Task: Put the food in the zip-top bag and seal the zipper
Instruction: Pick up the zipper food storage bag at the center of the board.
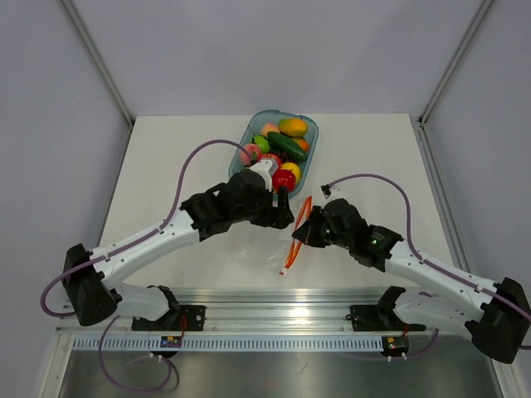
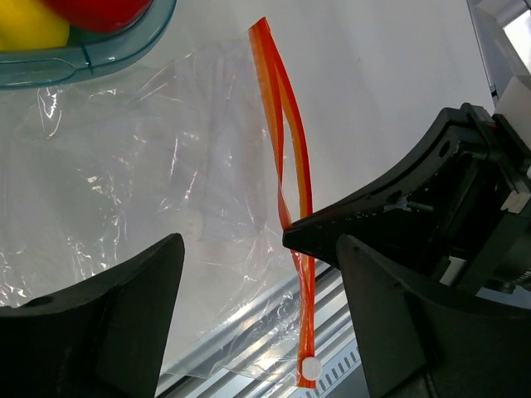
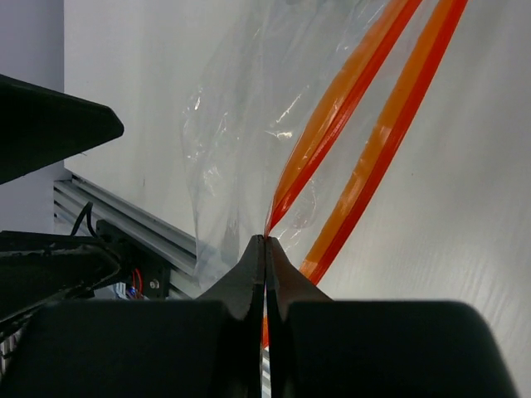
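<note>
The zip-top bag (image 1: 261,247) is held up by its zipper edge in front of the blue tray (image 1: 311,124); it also shows in the left wrist view (image 2: 149,166) and the right wrist view (image 3: 232,124). Its zipper (image 1: 288,257) is parted into two strips (image 2: 290,157). My right gripper (image 1: 299,234) is shut on one zipper strip (image 3: 332,108) and lifts that lip. My left gripper (image 1: 282,207) is open and empty just above the bag (image 2: 261,315). The food sits in the tray: cucumber (image 1: 286,146), lemon (image 1: 290,170), red apple (image 1: 284,179), lime (image 1: 261,143), peach (image 1: 249,153).
An orange-green mango (image 1: 292,126) lies at the tray's far end. The tray's near rim (image 2: 108,58) touches the bag's far edge. A metal rail (image 1: 274,303) runs along the table's near edge, and the zipper's white slider (image 2: 310,366) hangs short of it.
</note>
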`<state>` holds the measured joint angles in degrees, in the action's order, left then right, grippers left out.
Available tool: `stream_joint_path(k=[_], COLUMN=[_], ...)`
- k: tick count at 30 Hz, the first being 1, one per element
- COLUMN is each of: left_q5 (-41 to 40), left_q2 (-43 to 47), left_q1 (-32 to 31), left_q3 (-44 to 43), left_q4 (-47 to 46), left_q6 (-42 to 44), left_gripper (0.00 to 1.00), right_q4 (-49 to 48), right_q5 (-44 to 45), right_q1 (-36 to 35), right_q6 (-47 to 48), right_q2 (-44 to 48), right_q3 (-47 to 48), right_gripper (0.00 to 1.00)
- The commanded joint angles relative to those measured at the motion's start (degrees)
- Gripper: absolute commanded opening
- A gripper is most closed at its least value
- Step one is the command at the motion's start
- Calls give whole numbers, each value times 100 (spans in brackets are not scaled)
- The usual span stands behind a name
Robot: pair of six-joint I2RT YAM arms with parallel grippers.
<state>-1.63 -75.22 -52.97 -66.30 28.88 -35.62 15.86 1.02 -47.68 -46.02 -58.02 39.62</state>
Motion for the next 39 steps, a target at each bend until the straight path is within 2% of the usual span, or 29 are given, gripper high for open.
stream_joint_path(k=[1,6,8,16,20,21,26,29,30,32,33,34,35,36,37,39], left_q5=[128,549,506,436,286,225,-30,-127,-153,-206,-224,-215,-224,-198,-76,127], left_q2=[323,1113,1159,958,712,658,298,227,158,87,69,69,78,104,209,341], left_q1=[-20,-64,-99,-328,-346,-346,-337,-346,-346,-346,-346,-346,-328,-319,-284,-188], left_q3=[211,1250,1496,1542,1533,1515,1383,1401,1375,1313,1235,1199,1164,1137,1163,1286], left_q4=[-365,-1340,-1420,-1483,-1447,-1447,-1412,-1517,-1517,-1465,-1378,-1342,-1289,-1228,-1227,-1358], left_q6=[72,125,151,222,187,178,152,82,64,29,20,2,-7,-15,-33,-112], left_gripper=[77,70,68,66,58,53,46,38,34,17,8,0,0,0,0,0], right_q4=[-197,-92,-92,-83,-162,-153,-127,-57,-39,101,224,582,777,953,1120,1542], right_q5=[320,435,338,241,197,197,145,127,118,170,249,520,662,820,960,1339], right_q1=[-48,-48,-48,-48,-48,-48,-48,-57,-57,-57,-57,-57,-57,-57,-57,-57], right_q6=[-503,-979,-1023,-1128,-1128,-1120,-1102,-1085,-1093,-1076,-1058,-980,-944,-909,-830,-768], right_q2=[334,362,221,-324,-385,-412,-368,-271,-237,-122,-78,26,88,159,342,536], right_q3=[134,239,371,793,811,828,820,785,758,741,801,854,907,1012,1065,1188], right_gripper=[0,0,0,0,0,0,0,0,0,0,7,35,46,54,57,60])
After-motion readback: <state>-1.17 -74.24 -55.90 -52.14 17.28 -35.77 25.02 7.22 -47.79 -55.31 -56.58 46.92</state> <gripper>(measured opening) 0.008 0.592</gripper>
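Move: The bag's zipper is already pinched in the right hand's closed fingers; its middle lies some 3 cm back, 4 cm right and 7 cm below the open left hand. The bag's clear body lies under the left hand, about level ahead and 5 cm to its left, 18 cm down. The food basket is roughly 25 cm ahead, 3 cm left and 16 cm below the left hand, and about 28 cm ahead and 7 cm left of the right hand. The left fingers close on the near part of the orange zipper, pinching one strip after the hand sinks about 6 cm and comes back some 3 cm from above. The right hand, still gripping, first lifts about 3 cm with a slight forward-left drift and holds there; once the left closes, it opens, lets go and eases about 3 cm to the right. ##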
